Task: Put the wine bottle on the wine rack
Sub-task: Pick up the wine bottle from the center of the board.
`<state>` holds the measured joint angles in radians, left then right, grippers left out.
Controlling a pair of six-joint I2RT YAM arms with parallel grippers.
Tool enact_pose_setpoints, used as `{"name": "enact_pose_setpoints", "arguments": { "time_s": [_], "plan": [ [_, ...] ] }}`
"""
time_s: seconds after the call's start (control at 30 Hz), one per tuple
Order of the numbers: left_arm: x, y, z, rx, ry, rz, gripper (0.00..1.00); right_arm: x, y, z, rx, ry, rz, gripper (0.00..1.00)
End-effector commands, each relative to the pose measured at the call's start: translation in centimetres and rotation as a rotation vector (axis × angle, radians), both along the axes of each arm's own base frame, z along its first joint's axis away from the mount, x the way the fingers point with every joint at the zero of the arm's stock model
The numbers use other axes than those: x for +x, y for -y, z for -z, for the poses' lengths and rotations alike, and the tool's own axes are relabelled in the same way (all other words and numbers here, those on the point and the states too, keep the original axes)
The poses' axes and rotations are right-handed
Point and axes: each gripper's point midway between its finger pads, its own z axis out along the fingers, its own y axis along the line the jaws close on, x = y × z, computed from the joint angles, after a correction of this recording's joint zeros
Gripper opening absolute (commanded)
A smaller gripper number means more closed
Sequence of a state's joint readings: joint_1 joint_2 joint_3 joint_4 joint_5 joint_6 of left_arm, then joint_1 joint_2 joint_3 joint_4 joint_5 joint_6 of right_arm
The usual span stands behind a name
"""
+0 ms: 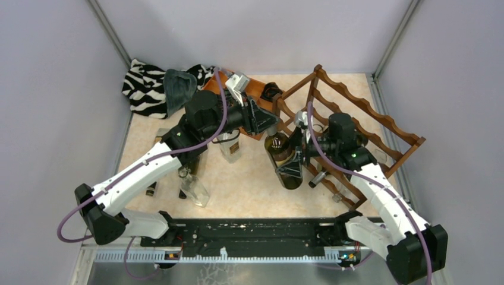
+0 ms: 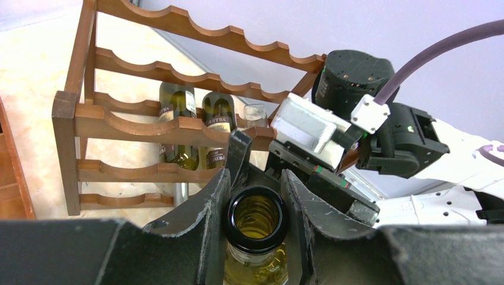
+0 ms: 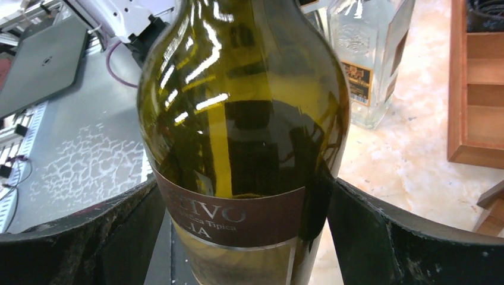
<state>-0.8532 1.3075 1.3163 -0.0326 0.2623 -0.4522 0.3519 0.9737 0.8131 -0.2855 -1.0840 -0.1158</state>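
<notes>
The wine bottle (image 1: 289,169) is dark green glass with a brown label, and it hangs tilted beside the wine rack's (image 1: 362,119) left end. My left gripper (image 2: 255,196) is shut on its open neck (image 2: 255,217), one finger (image 2: 208,202) pressed on each side of the rim. My right gripper (image 3: 243,196) stands open around the bottle's labelled body (image 3: 238,119), with a thin gap beside the right finger (image 3: 356,225). In the left wrist view the reddish-brown rack (image 2: 148,119) holds two green bottles (image 2: 178,119) on a lower tier.
A clear square bottle (image 1: 230,145) stands left of the held bottle, and it shows behind it (image 3: 368,59) in the right wrist view. Another clear bottle (image 1: 195,189) lies nearer the bases. A zebra cloth (image 1: 145,86) and a flat wooden tray (image 1: 255,89) sit at the back.
</notes>
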Motion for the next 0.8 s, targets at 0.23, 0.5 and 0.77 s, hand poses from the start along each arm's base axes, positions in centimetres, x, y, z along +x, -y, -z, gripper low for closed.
{"name": "enact_pose_setpoints", "arguments": {
  "time_s": [0.23,0.5,0.77],
  "plan": [
    [-0.4,-0.1,-6.3,-0.218,0.085,0.001,0.00,-0.8,-1.5,-1.3,0.085,-0.013,-0.073,0.79],
    [-1.7,-0.9,-4.4,-0.195,0.048,0.025,0.28,-2.1,-1.1,-2.3,0.082,0.035,-0.137,0.00],
    [-4.6,-4.6,-1.7,-0.134,0.018,0.009,0.98,-3.6,-0.3,-2.1,0.039,0.118,-0.209,0.00]
  ]
}}
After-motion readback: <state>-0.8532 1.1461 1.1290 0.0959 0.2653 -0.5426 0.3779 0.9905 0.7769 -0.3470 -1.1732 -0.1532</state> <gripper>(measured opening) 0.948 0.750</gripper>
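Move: The left gripper already holds the wine bottle by its neck; the bottle's middle hangs some 13 cm below that hand, about 5 cm back and 2 cm to its right. The open right fingers already straddle the bottle body, its middle about 1 cm to that hand's left and level with it. From the right hand, the rack's middle lies roughly 22 cm right, 13 cm ahead and 10 cm down; the clear square bottle some 21 cm left, 13 cm ahead and 14 cm down. Bring the right gripper about 1 cm left onto the bottle body and close its fingers round it, while the left keeps the neck and eases up a little. Then spread the left fingers wide, let go, and draw that hand back and left about 2.5 cm each way, clear of the neck, as the right takes the bottle back and slightly down. ##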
